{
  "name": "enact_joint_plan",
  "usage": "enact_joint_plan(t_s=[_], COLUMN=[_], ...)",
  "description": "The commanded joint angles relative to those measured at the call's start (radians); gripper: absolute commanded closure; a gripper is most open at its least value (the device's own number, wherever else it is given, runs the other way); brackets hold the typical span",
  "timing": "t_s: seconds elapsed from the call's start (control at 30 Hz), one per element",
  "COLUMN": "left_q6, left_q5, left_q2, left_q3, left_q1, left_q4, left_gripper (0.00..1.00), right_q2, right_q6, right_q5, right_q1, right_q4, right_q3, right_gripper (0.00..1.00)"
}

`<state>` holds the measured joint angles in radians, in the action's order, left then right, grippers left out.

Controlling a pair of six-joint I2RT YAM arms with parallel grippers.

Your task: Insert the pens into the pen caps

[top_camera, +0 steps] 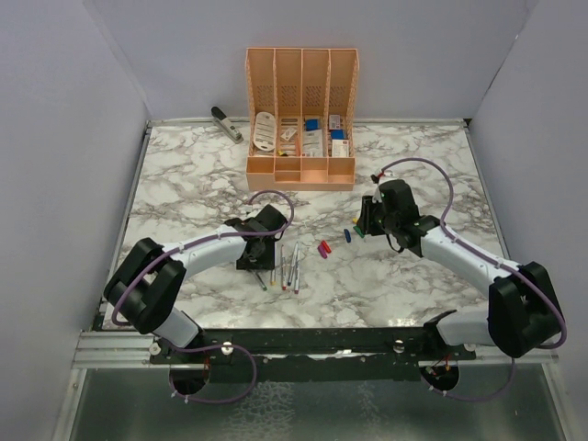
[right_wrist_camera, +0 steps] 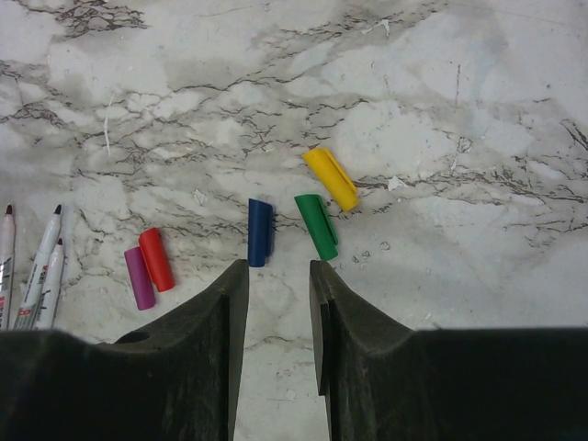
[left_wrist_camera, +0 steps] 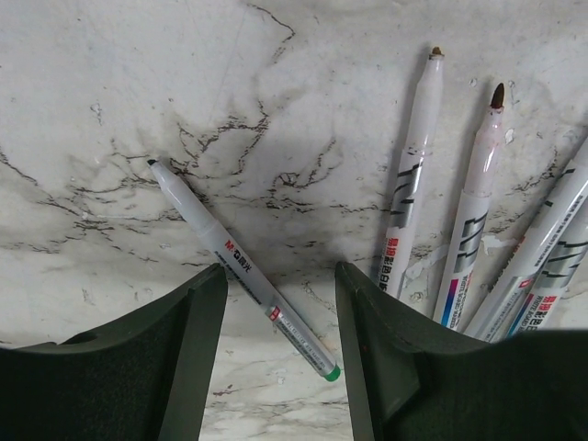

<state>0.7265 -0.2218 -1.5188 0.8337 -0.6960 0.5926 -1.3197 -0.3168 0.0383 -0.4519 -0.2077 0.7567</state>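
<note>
In the left wrist view, a white-grey pen with a green end point(left_wrist_camera: 243, 268) lies diagonally on the marble. My left gripper point(left_wrist_camera: 280, 276) stands open astride its rear half, and neither finger touches it. Several more pens point(left_wrist_camera: 412, 193) fan out to its right. In the top view the pens point(top_camera: 290, 270) lie just right of the left gripper point(top_camera: 258, 260). The right wrist view shows the pen caps loose on the table: yellow point(right_wrist_camera: 331, 178), green point(right_wrist_camera: 317, 226), blue point(right_wrist_camera: 260, 232), red point(right_wrist_camera: 156, 259) and purple point(right_wrist_camera: 139, 278). My right gripper point(right_wrist_camera: 277, 268) is open and empty, its tips just short of the blue and green caps.
A peach organiser point(top_camera: 300, 170) holding white and blue items stands at the back centre. A grey stapler point(top_camera: 226, 123) lies to its left by the back wall. Grey walls close in the table on three sides.
</note>
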Motion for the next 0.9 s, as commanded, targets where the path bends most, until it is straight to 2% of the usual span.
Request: enact_joint_plan(t_s=[0.0,0.13,0.3,0.43,0.7,0.87], left_q6=[-0.013,-0.016,-0.005,0.031,0.036,0.033], left_q5=[0.062,0.111,0.186,0.176,0.17,0.163], left_q2=[-0.008,-0.017,-0.009,0.025,-0.049,-0.092], left_q3=[-0.019,-0.027,-0.038,-0.085,-0.074,-0.055], left_q1=[-0.005,-0.005,-0.006,-0.006,-0.007,-0.006], left_q4=[0.012,0.011,0.04,0.053,0.044,0.043], left_gripper=[0.46,0.47,0.53,0.54,0.66,0.81], right_q2=[-0.015,-0.03,-0.049,-0.053,-0.076,-0.084], right_q6=[0.014,0.019,0.021,0.022,0.026,0.023], right_q5=[-0.007,-0.002,0.002,0.008,0.012,0.022], right_q1=[-0.005,-0.005,-0.005,-0.005,-0.005,-0.006], right_q4=[0.03,0.028,0.016,0.016,0.01,0.01], right_q3=[0.032,0.044,0.065,0.066,0.075,0.084], right_gripper=[0.68,0.67,0.68,0.68,0.68,0.68])
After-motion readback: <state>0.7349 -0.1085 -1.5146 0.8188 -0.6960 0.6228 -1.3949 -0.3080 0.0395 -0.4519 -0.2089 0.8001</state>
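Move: The green pen lies almost under the left hand, about 1 cm below the open fingers, its middle some 2 cm to the left and level fore-and-aft, aslant with its tip pointing forward and left. To its right lie the orange pen, about 3 cm ahead and 5 cm right of the hand, and the red pen, 3 cm ahead and 7 cm right. From the right hand the green pen is roughly 28 cm left, 10 cm back and 8 cm down. Back a little over 2 cm and slightly right goes the left hand, low over the table and towards the green-ended rear of the green pen, easing almost to a stop as it tips only about 5 degrees. The fingers, open until partway through, then close by about half and come against both sides of the barrel roughly 3 cm from its rear end. ##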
